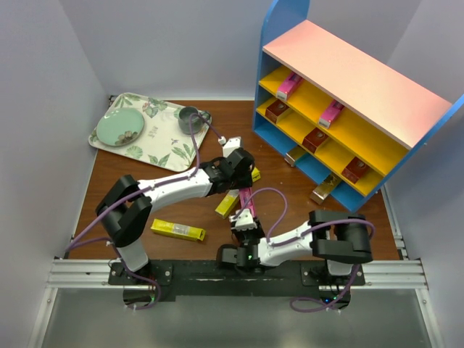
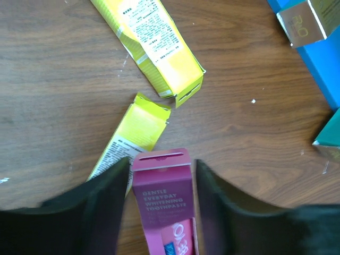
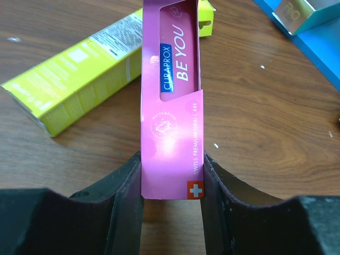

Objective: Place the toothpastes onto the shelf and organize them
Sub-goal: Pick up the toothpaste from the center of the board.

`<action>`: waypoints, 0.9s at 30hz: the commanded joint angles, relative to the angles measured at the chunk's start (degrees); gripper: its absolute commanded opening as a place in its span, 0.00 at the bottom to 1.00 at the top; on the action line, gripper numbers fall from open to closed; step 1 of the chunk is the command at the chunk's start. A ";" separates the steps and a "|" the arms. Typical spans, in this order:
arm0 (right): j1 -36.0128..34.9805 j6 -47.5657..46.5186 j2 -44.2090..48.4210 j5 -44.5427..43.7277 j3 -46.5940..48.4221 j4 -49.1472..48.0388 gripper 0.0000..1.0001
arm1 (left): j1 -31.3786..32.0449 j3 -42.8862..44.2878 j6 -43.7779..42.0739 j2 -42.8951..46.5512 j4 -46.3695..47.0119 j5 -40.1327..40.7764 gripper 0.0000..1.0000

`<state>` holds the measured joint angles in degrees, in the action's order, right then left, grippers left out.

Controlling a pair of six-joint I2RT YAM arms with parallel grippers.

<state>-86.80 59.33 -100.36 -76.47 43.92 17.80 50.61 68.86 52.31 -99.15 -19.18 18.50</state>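
Note:
A pink toothpaste carton hangs just above the table between both grippers. My right gripper is shut on its near end, both pads flat against its sides. My left gripper straddles the far end with its jaws open; a gap shows beside the right finger. Two yellow cartons lie on the wood beneath, and another lies near the left arm's base. The shelf stands at the back right with pink and dark red cartons on its yellow boards.
A floral tray with a green plate and a dark cup sits at the back left. Two cartons lie at the shelf's foot. White walls close in both sides.

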 commanded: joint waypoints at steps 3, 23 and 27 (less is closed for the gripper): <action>0.41 -8.43 11.66 2.80 -3.22 -6.90 0.04 | -0.60 1.54 -4.50 4.93 -1.03 2.94 0.75; 1.64 -13.28 28.45 9.14 12.13 17.68 0.04 | -19.21 10.33 -26.55 25.23 -3.14 7.51 1.00; 3.13 -13.72 31.53 10.81 17.59 24.11 0.04 | -24.24 7.35 -29.46 28.22 -1.83 7.77 1.00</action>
<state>-84.97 46.68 -72.51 -64.71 54.65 34.28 29.95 77.67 29.02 -73.60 -21.93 25.34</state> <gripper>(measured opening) 0.424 0.996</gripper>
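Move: My right hand grips the near end of the pink toothpaste, its middle about 6 cm ahead; the shelf lies some 23 cm ahead, 25 right and 10 higher. Under the pair, one yellow box sits about 6 ahead and 5 left of my right hand, another 17 ahead and 2 left. My left fingers, already loosening, straddle the toothpaste's far end, its middle about 6 cm back; the mug is some 20 ahead and 16 left. I open my left hand wide and let the toothpaste's far end come free, then sweep that hand up about 24 cm and left some 18, slightly forward towards the mug, tipping its fingers up about 30 degrees. My right hand keeps its pinch on the near end and raises the toothpaste nearly straight up, roughly 14 cm, rolling its left side up a little. ##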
